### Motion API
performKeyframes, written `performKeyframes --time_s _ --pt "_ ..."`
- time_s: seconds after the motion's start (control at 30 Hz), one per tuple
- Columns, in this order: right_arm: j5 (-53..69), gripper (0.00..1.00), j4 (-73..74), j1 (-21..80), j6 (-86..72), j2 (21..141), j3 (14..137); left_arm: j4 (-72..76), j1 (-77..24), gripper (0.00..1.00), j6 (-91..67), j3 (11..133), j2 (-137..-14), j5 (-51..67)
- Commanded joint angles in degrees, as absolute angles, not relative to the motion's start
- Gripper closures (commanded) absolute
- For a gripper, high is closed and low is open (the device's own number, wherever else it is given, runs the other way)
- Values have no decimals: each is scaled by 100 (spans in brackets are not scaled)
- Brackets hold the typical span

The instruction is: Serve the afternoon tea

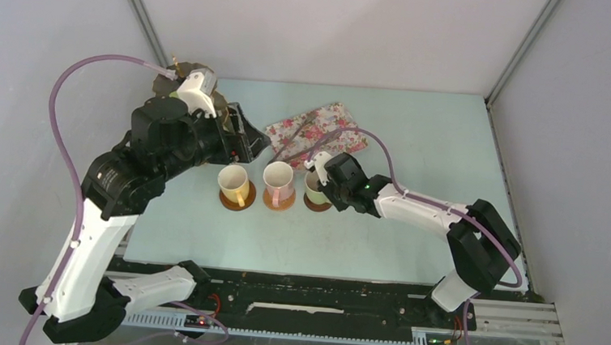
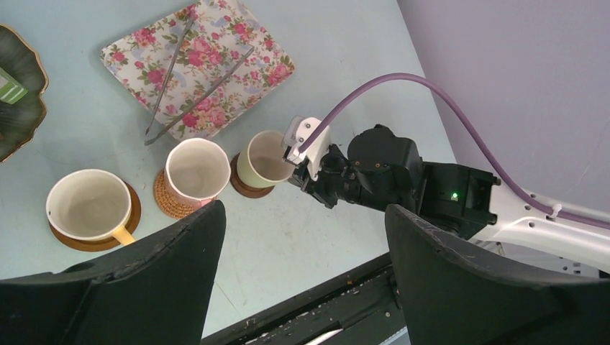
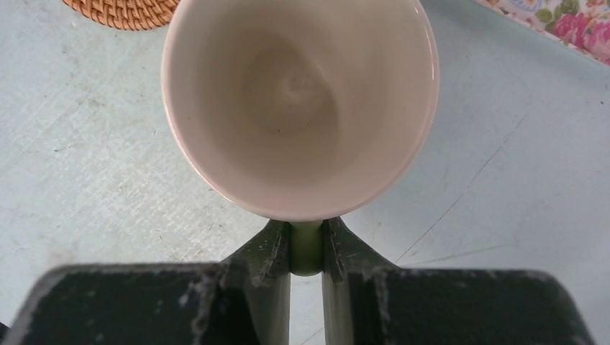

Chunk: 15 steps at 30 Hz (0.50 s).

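Three mugs stand in a row, each over a round brown coaster: the yellow mug [image 1: 234, 184], the pink mug [image 1: 278, 181] and the green mug [image 1: 315, 189]. My right gripper [image 3: 306, 238] is shut on the green mug's handle [image 3: 306, 251], and the mug's pale inside [image 3: 298, 100] fills the right wrist view. This mug rests on its coaster [image 2: 247, 189]. My left gripper [image 2: 303, 215] hangs open and empty, high above the table. The dark scalloped stand [image 2: 21, 115] shows at the left edge with a small green piece [image 2: 10, 85] on it; in the top view the left arm hides most of it.
A flowered rectangular tray [image 2: 216, 43] lies behind the mugs with long metal tongs [image 2: 193, 83] across it. The woven coaster [image 3: 122, 11] of the pink mug lies close beside the green mug. The black rail [image 1: 318, 291] runs along the table's near edge.
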<state>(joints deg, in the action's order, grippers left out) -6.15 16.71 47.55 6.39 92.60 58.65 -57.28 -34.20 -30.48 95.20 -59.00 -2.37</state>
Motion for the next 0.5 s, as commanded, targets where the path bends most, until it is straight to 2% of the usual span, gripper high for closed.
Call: performKeyframes --time_s 0.0,0.07,0.2,0.4,0.47 --pt "-579 100 1241 4796 505 9178 6117 -5465 -3319 12 -3033 9571 -5945 -68" --pt "-580 100 1229 4807 504 9183 6117 -5447 -3306 12 -3032 9567 -5969 -44" --pt "-683 90 1177 4805 472 9200 6115 -5406 -3271 12 -3031 9571 -6009 -44" --pt "-903 54 1383 4799 322 8571 6090 -5308 -3251 13 -2902 9578 -5938 -326" --pt "-866 36 1489 4801 372 8304 6090 -5211 -3245 12 -2803 9517 -5808 -648"
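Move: The right fingers still pinch the handle of the green mug standing on its dark coaster. The mug's middle is about 5 cm ahead, 4 cm left and 1 cm below this hand. Level with it in depth, the pink mug stands 11 cm farther left; the floral tray's middle lies some 24 cm ahead of the hand, 4 cm left and 5 cm down. From the raised left hand the green mug lies roughly 12 cm ahead, 14 cm right and 35 cm below. The right fingers let go of the green mug's handle: the hand all but stays in place at first, then the pads spread to about half open, one to each side of the handle. As they part, the hand starts straight up off it, about 1.5 cm, with barely a few degrees of clockwise turn. ##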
